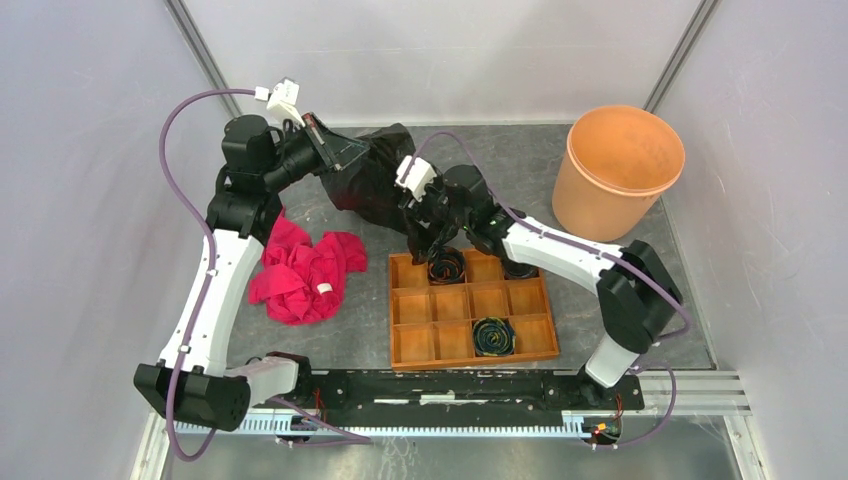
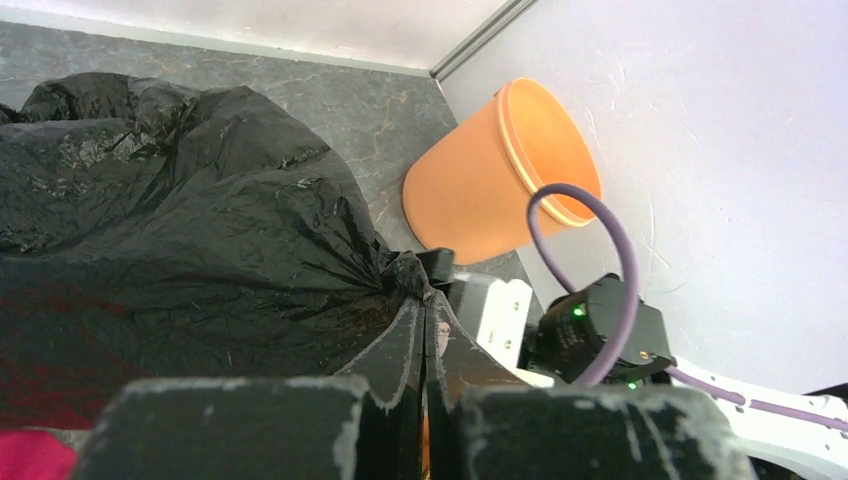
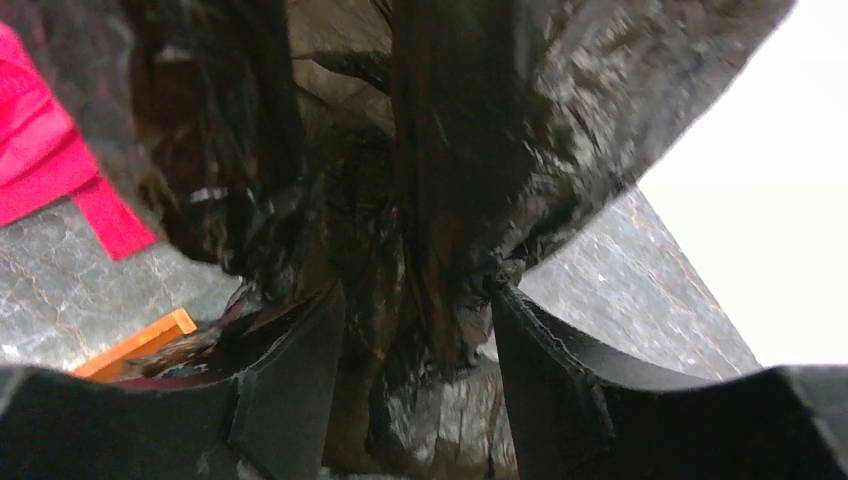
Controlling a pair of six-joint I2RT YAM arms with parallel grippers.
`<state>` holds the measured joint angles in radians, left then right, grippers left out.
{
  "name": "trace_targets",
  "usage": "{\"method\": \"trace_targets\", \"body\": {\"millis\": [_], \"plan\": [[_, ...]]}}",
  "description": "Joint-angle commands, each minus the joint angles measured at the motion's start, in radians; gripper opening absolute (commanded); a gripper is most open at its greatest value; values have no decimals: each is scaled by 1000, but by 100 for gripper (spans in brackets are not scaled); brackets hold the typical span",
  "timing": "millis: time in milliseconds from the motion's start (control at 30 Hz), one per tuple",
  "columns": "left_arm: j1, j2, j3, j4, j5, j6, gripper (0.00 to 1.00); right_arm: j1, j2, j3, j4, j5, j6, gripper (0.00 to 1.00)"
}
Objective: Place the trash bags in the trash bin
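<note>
The black crinkly trash bag (image 1: 368, 178) hangs bunched above the back of the table. My left gripper (image 1: 345, 157) is shut on a pinched fold at the bag's top; in the left wrist view the closed tips (image 2: 428, 292) bite the gathered film (image 2: 180, 230). My right gripper (image 1: 422, 232) sits at the bag's lower right, above the wooden tray's back edge. Its jaws stand open in the right wrist view (image 3: 415, 300), with loose bag film (image 3: 420, 150) hanging between the fingers (image 3: 545, 365). The pale orange trash bin (image 1: 618, 170) stands upright at the back right, apart from both grippers.
A red cloth (image 1: 300, 275) lies crumpled left of the compartmented wooden tray (image 1: 470, 345), which holds dark rolled items in three cells. The tray's corner (image 3: 140, 342) and the cloth (image 3: 40, 170) show beneath the right gripper. The enclosure walls stand close behind the bin (image 2: 480, 190).
</note>
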<state>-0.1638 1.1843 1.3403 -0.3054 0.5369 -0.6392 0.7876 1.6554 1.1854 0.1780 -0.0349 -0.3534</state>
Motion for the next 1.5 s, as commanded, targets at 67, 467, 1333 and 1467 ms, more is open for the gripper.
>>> {"method": "trace_targets", "body": {"millis": [67, 467, 1333, 1467], "plan": [[-1, 11, 60, 15, 47, 45, 2, 0, 71, 146, 143, -5, 77, 42], [-1, -70, 45, -192, -404, 194, 2, -113, -93, 177, -27, 173, 206, 0], [-119, -193, -155, -95, -30, -50, 89, -263, -50, 505, -392, 86, 474, 0], [-348, -130, -195, -68, -211, -60, 87, -262, -63, 493, -385, 70, 484, 1]]}}
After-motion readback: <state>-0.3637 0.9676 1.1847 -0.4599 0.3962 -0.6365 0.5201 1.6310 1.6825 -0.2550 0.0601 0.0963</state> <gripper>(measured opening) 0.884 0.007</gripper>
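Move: The black trash bag hangs from the left hand, its near fold between the right hand's open fingers, some 2 cm ahead and 2 cm to the left at nearly the same height. From the left hand, that fold is about 5 cm ahead, 9 cm right and 17 cm down. The bin stands roughly 38 cm right of the right hand, 7 cm farther out; a rolled bag in the tray is about 10 cm back, 8 cm right and 20 cm below that hand. The bag's fold is pinched as the right fingers shut, then taken up about 15 cm, right and somewhat forward towards the bin, the wrist turning roughly 25 degrees clockwise and rolling left side up. The left hand, still gripping, draws some 5 cm left, then opens wide and lets go, reaching briefly forward and up before pulling back about 11 cm and swinging right and down. ##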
